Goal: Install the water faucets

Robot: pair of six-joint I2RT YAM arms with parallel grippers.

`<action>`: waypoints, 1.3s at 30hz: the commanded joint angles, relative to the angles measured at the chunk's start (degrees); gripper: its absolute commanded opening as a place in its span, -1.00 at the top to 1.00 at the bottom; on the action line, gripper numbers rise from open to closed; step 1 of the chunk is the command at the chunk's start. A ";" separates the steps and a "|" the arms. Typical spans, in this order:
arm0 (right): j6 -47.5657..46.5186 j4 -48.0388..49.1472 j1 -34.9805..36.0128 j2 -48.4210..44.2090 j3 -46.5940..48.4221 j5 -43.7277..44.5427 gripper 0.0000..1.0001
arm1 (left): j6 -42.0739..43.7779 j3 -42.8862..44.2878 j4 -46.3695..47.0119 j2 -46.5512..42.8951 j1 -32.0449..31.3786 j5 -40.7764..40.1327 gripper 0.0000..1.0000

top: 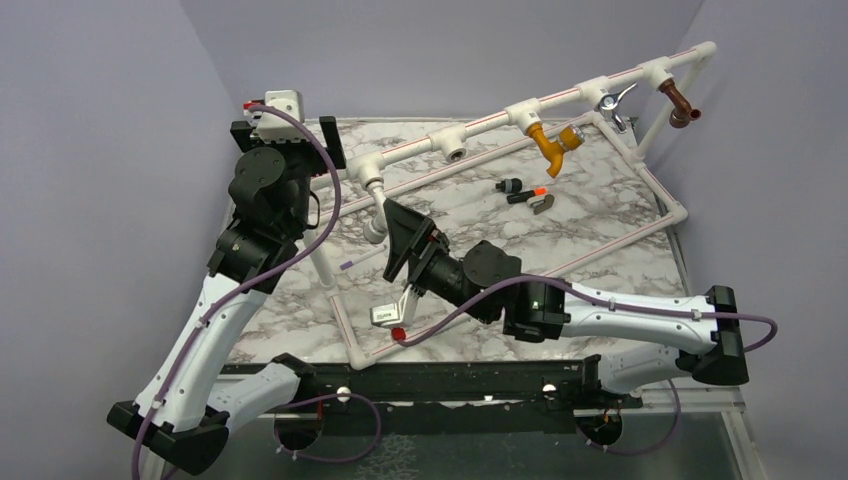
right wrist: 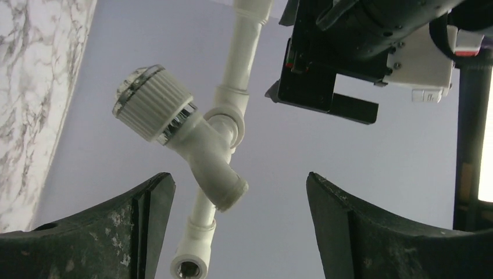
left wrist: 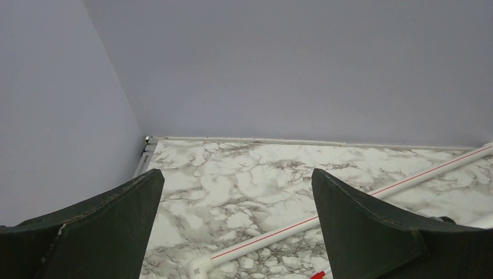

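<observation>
A white water faucet [top: 375, 218] with a ribbed knob [right wrist: 152, 103] hangs from the left elbow of the white pipe frame [top: 500, 118], and its knob points down. My right gripper [top: 390, 240] is right beside it. In the right wrist view this gripper [right wrist: 237, 175] is open, the spout lies between the fingertips, and neither finger touches it. Mustard [top: 553, 143], chrome-levered [top: 615, 105] and brown [top: 680, 104] faucets sit in the frame. A black-and-orange faucet [top: 525, 192] lies on the table. My left gripper [left wrist: 238, 171] is open and holds nothing.
One tee socket [top: 455, 150] on the top pipe stands open. The silvery part with a red end [top: 390, 318] by the frame's near-left corner is my right gripper's camera. The left arm [top: 265, 195] stands to the left of the white faucet. Purple walls close in the left, back and right sides of the marble table [top: 600, 215].
</observation>
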 commanded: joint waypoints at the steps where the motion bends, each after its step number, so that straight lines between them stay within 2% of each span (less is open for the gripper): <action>1: -9.11 -0.82 0.40 1.86 -0.41 3.10 -0.73 | -1.38 -2.00 2.41 0.01 0.35 -2.93 -0.98; 9: -10.23 -1.34 0.40 4.53 -0.31 4.26 -0.63 | -1.45 -3.05 2.39 0.44 0.35 -4.87 -0.98; 14: -10.39 -1.36 0.40 5.91 -0.13 5.13 -0.48 | -1.45 -3.54 2.41 1.24 0.36 -4.87 -0.97; 20: -10.54 1.30 0.40 7.45 -0.19 6.17 -0.16 | -1.45 -3.92 2.45 1.57 0.35 -4.19 -0.98; 27: -11.48 9.87 0.40 8.91 -1.63 6.67 0.36 | -1.10 -4.10 2.35 1.60 0.35 -3.97 -0.98; 31: -9.14 14.14 0.40 10.48 -0.97 7.74 0.91 | -0.83 -4.10 2.34 1.71 0.35 -4.13 -0.98; 32: -7.75 14.49 0.40 10.58 -0.87 7.57 0.98 | -0.77 -4.10 2.38 1.66 0.35 -4.11 -0.98; 39: 3.10 19.10 0.40 9.06 -3.75 4.12 0.99 | -0.40 -4.36 2.53 1.63 0.35 -4.53 -0.98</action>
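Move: The white faucet, already hanging in its fitting, lies just off the right hand's open fingers: its body is about 3 cm ahead, 3 cm left and 3 cm below. The pipe tee holding it is roughly 9 cm ahead, 4 cm left and 1 cm below; the empty tee is some 12 cm ahead, 8 cm right and 2 cm below. From the left hand the faucet is about 13 cm right, 11 cm back and 7 cm below. The right hand, fingers one above the other and reaching forward-left, sinks nearly 4 cm while easing left and a little forward to the white faucet, rolling slightly, and closes from wide open to about half, pinching the body between knob and spout. With the faucet pinched it rises about 1 cm and rolls some 10 degrees clockwise as seen looking forward at the tee, while the empty left hand, having settled about 3 cm lower early on, stays open. ##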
